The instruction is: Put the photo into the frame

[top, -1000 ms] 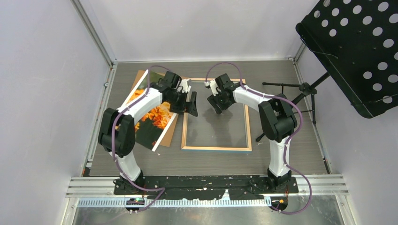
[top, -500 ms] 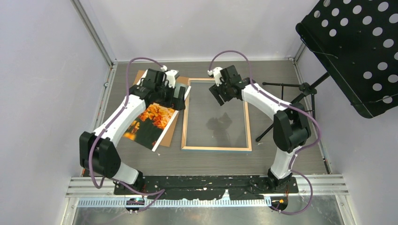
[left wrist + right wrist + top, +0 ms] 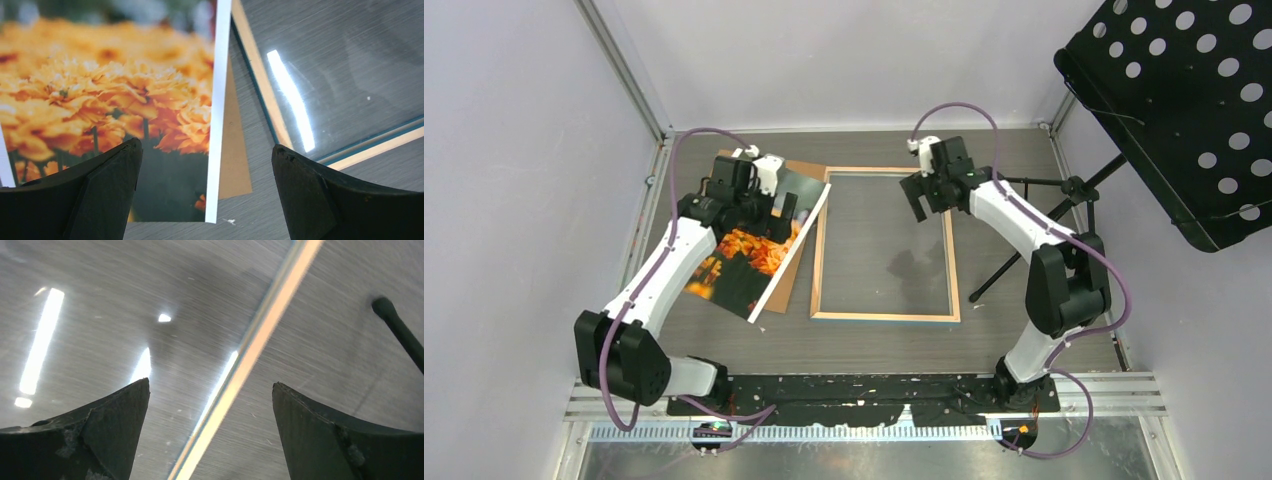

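Observation:
The photo (image 3: pixel 746 262) of orange flowers lies tilted at the left of the table, on a brown backing board (image 3: pixel 799 170). To its right lies the frame (image 3: pixel 818 260), light wood side up, its clear pane showing the table. My left gripper (image 3: pixel 782 215) hovers open over the photo's far right part. In the left wrist view the photo's (image 3: pixel 100 90) white edge strip sits between the left gripper's (image 3: pixel 207 185) empty jaws, with the frame (image 3: pixel 260 85) to the right. My right gripper (image 3: pixel 921 198) is open above the frame's far right rail (image 3: pixel 250 360), which passes between the right gripper's (image 3: pixel 210 430) jaws.
A black perforated music stand (image 3: pixel 1184 110) hangs over the right side, and its tripod legs (image 3: pixel 1024 182) rest on the table just right of the frame. One leg tip (image 3: pixel 395 325) shows in the right wrist view. Walls close the left and back.
The left arm has stretched out and swung left, from the gap beside the frame to above the photo. The right arm has moved right and farther back to the frame's right rail, jaws spreading wider.

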### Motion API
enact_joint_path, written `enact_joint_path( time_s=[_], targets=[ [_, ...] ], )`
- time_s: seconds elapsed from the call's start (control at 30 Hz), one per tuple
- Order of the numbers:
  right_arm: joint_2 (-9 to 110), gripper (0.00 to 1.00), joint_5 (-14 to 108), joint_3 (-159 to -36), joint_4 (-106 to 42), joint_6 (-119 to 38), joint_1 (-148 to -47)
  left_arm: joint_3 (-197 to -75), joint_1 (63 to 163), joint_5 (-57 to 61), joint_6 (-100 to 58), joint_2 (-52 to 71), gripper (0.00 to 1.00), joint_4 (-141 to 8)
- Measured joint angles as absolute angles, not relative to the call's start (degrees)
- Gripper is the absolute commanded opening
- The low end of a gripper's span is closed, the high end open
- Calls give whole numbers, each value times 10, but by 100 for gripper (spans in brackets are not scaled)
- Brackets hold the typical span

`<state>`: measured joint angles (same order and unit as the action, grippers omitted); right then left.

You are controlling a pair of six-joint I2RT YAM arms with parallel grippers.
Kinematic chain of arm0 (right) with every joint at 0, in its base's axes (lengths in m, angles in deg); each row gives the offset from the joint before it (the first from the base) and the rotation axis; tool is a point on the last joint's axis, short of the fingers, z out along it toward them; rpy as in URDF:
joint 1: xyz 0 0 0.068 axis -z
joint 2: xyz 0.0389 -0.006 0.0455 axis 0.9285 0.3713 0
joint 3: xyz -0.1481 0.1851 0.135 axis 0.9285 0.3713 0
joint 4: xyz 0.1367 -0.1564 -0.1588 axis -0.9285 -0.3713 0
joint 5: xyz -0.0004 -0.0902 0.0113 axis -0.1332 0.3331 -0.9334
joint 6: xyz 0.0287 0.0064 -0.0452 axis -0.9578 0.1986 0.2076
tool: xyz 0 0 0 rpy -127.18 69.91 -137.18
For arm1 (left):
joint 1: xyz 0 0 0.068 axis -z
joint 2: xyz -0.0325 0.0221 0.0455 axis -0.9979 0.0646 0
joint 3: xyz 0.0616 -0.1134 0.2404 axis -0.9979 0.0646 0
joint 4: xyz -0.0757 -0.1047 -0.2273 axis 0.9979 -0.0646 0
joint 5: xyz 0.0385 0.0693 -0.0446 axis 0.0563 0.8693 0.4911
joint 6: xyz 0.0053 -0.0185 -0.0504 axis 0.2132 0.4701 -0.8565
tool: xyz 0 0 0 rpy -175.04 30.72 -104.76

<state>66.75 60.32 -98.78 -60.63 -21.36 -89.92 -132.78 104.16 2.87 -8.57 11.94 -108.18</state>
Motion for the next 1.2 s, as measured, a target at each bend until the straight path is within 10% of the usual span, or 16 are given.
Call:
enact_joint_path(
  time_s=[1.2],
  targets=[
    [755,33,440,-912,-596,-291,-747,-1284,956,-10,-78,106,98,-1094]
  ],
)
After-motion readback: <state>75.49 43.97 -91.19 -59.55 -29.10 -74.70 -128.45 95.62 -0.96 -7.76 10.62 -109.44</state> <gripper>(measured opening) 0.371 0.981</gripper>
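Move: The frame's right side has its middle about 6 cm to the right of the right hand, 4 cm back and 11 cm below. The frame's clear-covered middle is some 14 cm to the left of that side, level with it, and the tripod leg tip lies about 12 cm ahead and 17 cm to the right of the hand. From the left hand, above the photo, that same side is roughly 37 cm to the right, 5 cm ahead and 17 cm below. The frame's right side is what the right hand goes for: it swings right some 7 cm until above it, then sinks about 10 cm, easing slightly back, while the wrist tips down and turns clockwise and the fingers narrow from wide open to about a third, ending astride the wood near its middle. The left hand, still open, drifts some 4 cm left over the photo and sinks a little. ##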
